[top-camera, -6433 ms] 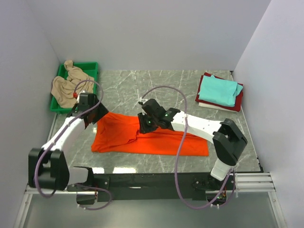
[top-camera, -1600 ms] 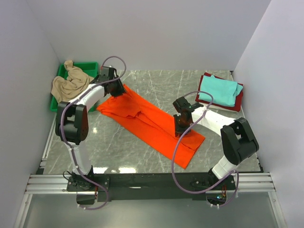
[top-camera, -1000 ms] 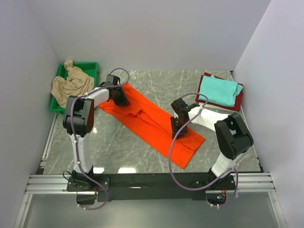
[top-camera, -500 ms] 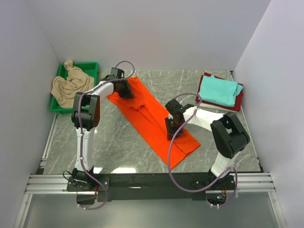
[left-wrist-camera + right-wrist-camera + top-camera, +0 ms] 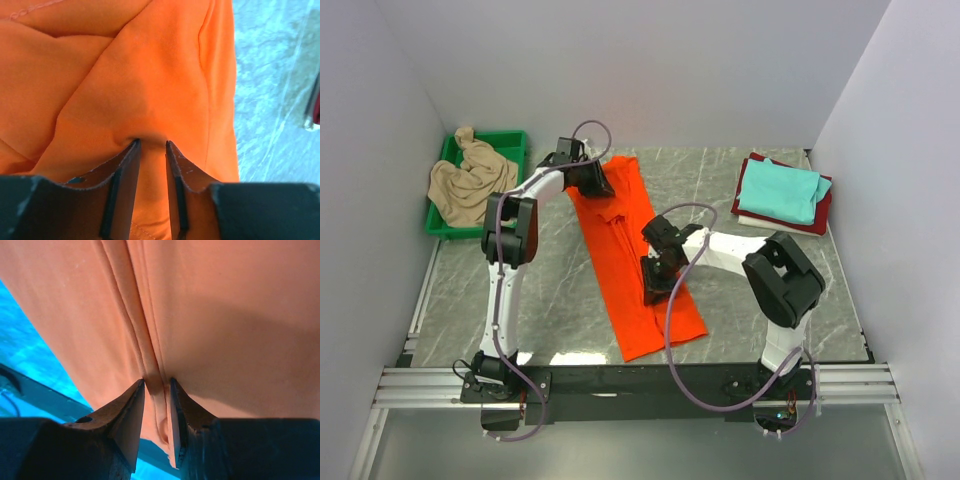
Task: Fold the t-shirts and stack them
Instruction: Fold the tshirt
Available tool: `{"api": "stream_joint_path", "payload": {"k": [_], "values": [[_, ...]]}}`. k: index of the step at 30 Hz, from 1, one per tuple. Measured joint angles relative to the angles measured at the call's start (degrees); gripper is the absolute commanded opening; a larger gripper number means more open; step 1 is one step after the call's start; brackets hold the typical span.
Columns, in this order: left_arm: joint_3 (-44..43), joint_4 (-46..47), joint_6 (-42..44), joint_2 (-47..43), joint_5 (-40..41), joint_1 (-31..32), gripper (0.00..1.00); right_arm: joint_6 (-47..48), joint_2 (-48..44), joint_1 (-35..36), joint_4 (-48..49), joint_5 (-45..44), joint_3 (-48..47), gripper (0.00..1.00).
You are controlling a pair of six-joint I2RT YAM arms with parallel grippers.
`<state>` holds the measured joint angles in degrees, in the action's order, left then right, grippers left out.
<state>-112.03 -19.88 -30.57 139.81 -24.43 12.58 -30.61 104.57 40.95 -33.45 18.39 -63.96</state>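
Note:
The bright orange t-shirt (image 5: 628, 262) lies as a long folded strip on the marble table (image 5: 545, 290), running from the back middle toward the front edge. My left gripper (image 5: 601, 182) is at its far end, part open on the orange cloth (image 5: 150, 100). Lower down the strip, my right gripper (image 5: 652, 288) is part open over a ridge of the same cloth (image 5: 210, 315). A beige t-shirt (image 5: 466, 180) lies crumpled in the green tray (image 5: 516, 142). A teal t-shirt (image 5: 778, 191) tops a folded stack over a dark red one (image 5: 820, 217) and a white one (image 5: 752, 222).
The green tray stands at the back left corner against the wall. The folded stack sits at the back right near the right wall. Both arms' cables loop above the table. The black frame rail (image 5: 640, 380) runs along the front edge.
Both grippers have swung the orange shirt round from a diagonal toward a near front-to-back line. The left gripper moved right along the back, the right gripper moved left and nearer.

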Motion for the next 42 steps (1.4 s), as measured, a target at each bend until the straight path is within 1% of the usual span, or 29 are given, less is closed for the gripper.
{"api": "stream_joint_path", "payload": {"k": [5,8,11,14,17,21,24,27,30,34,37,40,42], "values": [[-1.99,2.27,-0.07,1.95,-3.5,0.0,0.39,-1.38,2.25,1.22,-0.02,1.6,-2.51,0.35],[-3.72,2.93,0.09,3.26,-4.96,0.17,0.44,-1.66,3.45,1.7,-0.15,2.27,-3.98,0.35],[-5.25,3.34,0.98,4.07,-5.73,0.63,0.51,-1.68,4.81,2.21,-0.37,2.93,-5.86,0.35],[-6.23,3.58,1.88,4.39,-5.7,1.25,0.55,-1.27,5.44,2.73,-0.5,3.3,-7.21,0.35],[-6.82,3.52,2.49,4.42,-5.66,1.66,0.62,-0.72,5.4,3.08,-1.29,4.0,-8.26,0.36],[-6.8,3.52,2.49,3.8,-5.31,1.88,0.66,0.72,3.69,3.19,-3.08,4.85,-9.18,0.36],[-4.37,3.26,2.4,1.09,-4.07,1.97,0.71,1.29,-0.7,3.23,-5.05,4.35,-8.76,0.36],[0.0,3.02,2.19,-4.68,-2.58,1.97,0.74,1.53,-6.67,3.3,-6.19,2.71,-6.8,0.36],[6.8,4.2,1.33,-14.64,-0.74,1.97,0.74,1.49,-12.22,3.32,-7.28,0.7,-2.62,0.37],[17.88,5.38,0.87,-31.15,3.21,2.38,0.74,1.33,-16.02,3.32,-9.03,-1.97,5.42,0.38],[26.1,5.11,0.76,-41.35,6.71,3.69,0.73,0.72,-17.46,3.32,-10.49,-3.69,10.8,0.38],[36.52,2.84,-0.07,-49.27,10.88,6.05,0.73,-0.13,-19.45,3.32,-11.58,-4.55,14.16,0.39],[43.65,-0.15,-0.85,-52.74,13.35,7.87,0.73,-0.79,-20.87,3.34,-11.67,-5.03,15.3,0.39]]}}
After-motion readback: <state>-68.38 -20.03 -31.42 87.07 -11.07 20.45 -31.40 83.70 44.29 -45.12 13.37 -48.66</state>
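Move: Both hands rest on the orange t-shirt, a slanting strip: the left near its far end, the right on the ridge of its nearer half. The right's next place, the strip's near right corner, lies about 8 cm back and 11 cm right of it, 1 cm lower; the near left corner is some 14 cm back and 5 cm left of it. From the left hand that near left corner lies roughly 42 cm back, 4 cm right and 2 cm lower; the green basket is 27 cm to its left and 2 cm ahead. Rightward and slightly forward with the left hand, leftward with the right, each about 4 cm, the fingertips still on the cloth drag the strip round clockwise. Then both lift off: the left, its fingers spreading wide, rises and swings far back over the shirt, sinking again at the end; the right arcs back and right, coming down close by the near right corner, its opening unchanged. ##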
